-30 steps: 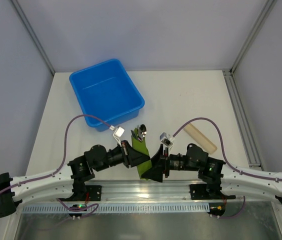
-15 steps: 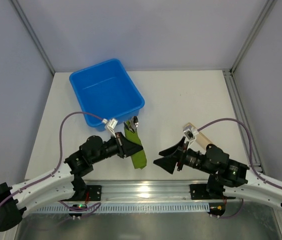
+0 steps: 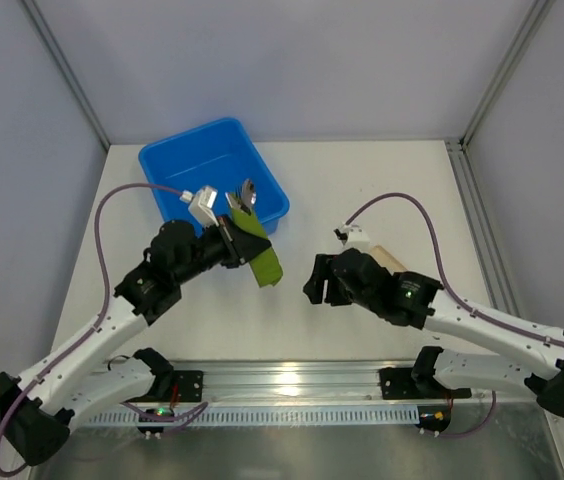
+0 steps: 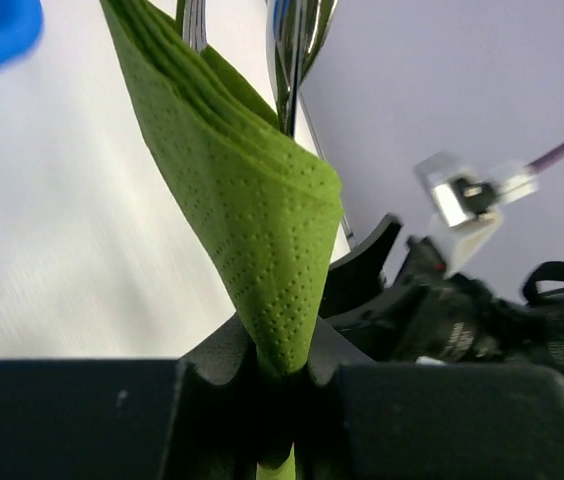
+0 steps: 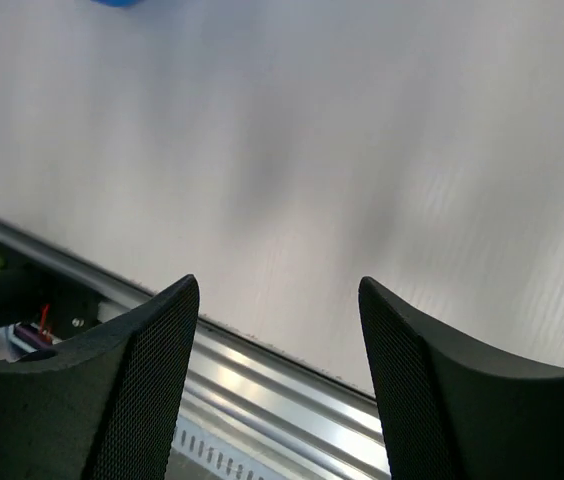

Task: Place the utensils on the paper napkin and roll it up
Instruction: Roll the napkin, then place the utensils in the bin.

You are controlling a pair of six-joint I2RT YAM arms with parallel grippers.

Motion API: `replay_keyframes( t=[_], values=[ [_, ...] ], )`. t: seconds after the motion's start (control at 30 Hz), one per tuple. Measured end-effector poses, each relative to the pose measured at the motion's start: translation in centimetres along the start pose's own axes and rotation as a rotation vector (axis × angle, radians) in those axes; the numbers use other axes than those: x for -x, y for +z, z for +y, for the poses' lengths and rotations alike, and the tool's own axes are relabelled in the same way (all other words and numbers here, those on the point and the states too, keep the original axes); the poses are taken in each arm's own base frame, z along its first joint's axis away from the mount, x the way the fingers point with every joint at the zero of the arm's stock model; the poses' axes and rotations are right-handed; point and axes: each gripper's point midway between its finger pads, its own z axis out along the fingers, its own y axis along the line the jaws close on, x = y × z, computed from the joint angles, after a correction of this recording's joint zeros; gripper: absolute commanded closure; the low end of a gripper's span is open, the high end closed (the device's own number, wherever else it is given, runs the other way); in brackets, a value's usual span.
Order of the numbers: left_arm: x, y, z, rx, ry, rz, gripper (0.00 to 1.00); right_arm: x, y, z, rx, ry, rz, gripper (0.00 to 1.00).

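The green paper napkin is rolled around the utensils, whose shiny ends stick out of its top. My left gripper is shut on the roll and holds it in the air at the near right corner of the blue bin. In the left wrist view the napkin rises as a cone from the closed jaws, with the utensils poking out above. My right gripper hangs open over bare table to the right of the roll, apart from it. The right wrist view shows its fingers spread with nothing between them.
A blue bin stands at the back left, just behind the held roll. A beige cylinder lies on the table behind my right arm, mostly hidden. The metal rail runs along the table's near edge.
My left arm has lifted the rolled napkin with the utensils and carried it back and left toward the blue bin. My right gripper has let go and drawn away to the right.
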Motion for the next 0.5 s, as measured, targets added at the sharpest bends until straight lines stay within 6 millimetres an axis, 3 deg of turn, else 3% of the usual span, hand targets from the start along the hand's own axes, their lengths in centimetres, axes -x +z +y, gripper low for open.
replay_keyframes(
  t=[0.13, 0.23, 0.37, 0.5],
  values=[
    [5.2, 1.9, 1.1, 0.073, 0.001, -0.065, 1.0, 0.1, 2.7, -3.4, -0.113, 0.031, 0.063, 0.33],
    [8.3, 3.5, 4.2, 0.159, -0.025, -0.081, 1.0, 0.2, 3.1, -5.2, -0.164, -0.008, 0.102, 0.32],
    [11.8, 6.0, 8.7, 0.288, -0.032, -0.068, 1.0, 2.1, 3.1, -6.3, -0.2, -0.058, 0.118, 0.32],
    [15.4, 8.1, 11.7, 0.339, -0.024, -0.058, 1.0, 3.8, 3.0, -7.3, -0.202, -0.015, 0.145, 0.32]
  ],
)
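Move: The left gripper already holds the rolled napkin with the utensils sticking out. From it, the middle of the blue bin lies about 28 cm ahead, 12 cm to the left and some 20 cm below. The wooden tray is roughly 44 cm to its right and 5 cm ahead, 24 cm lower. From the empty right hand, the bin is about 33 cm ahead and 32 cm left, 12 cm below; the tray is 10 cm ahead, 23 cm right, 16 cm below. Keep the left fingers shut on the napkin roll and sweep it quickly forward about 20 cm and slightly left, nearly level, out over the blue bin, turning the hand some 15 degrees counter-clockwise with a slight roll that lifts its left side. Draw the empty right hand about 7 cm forward and 5 cm right, towards the tray, sinking slightly, its fingers staying open. ##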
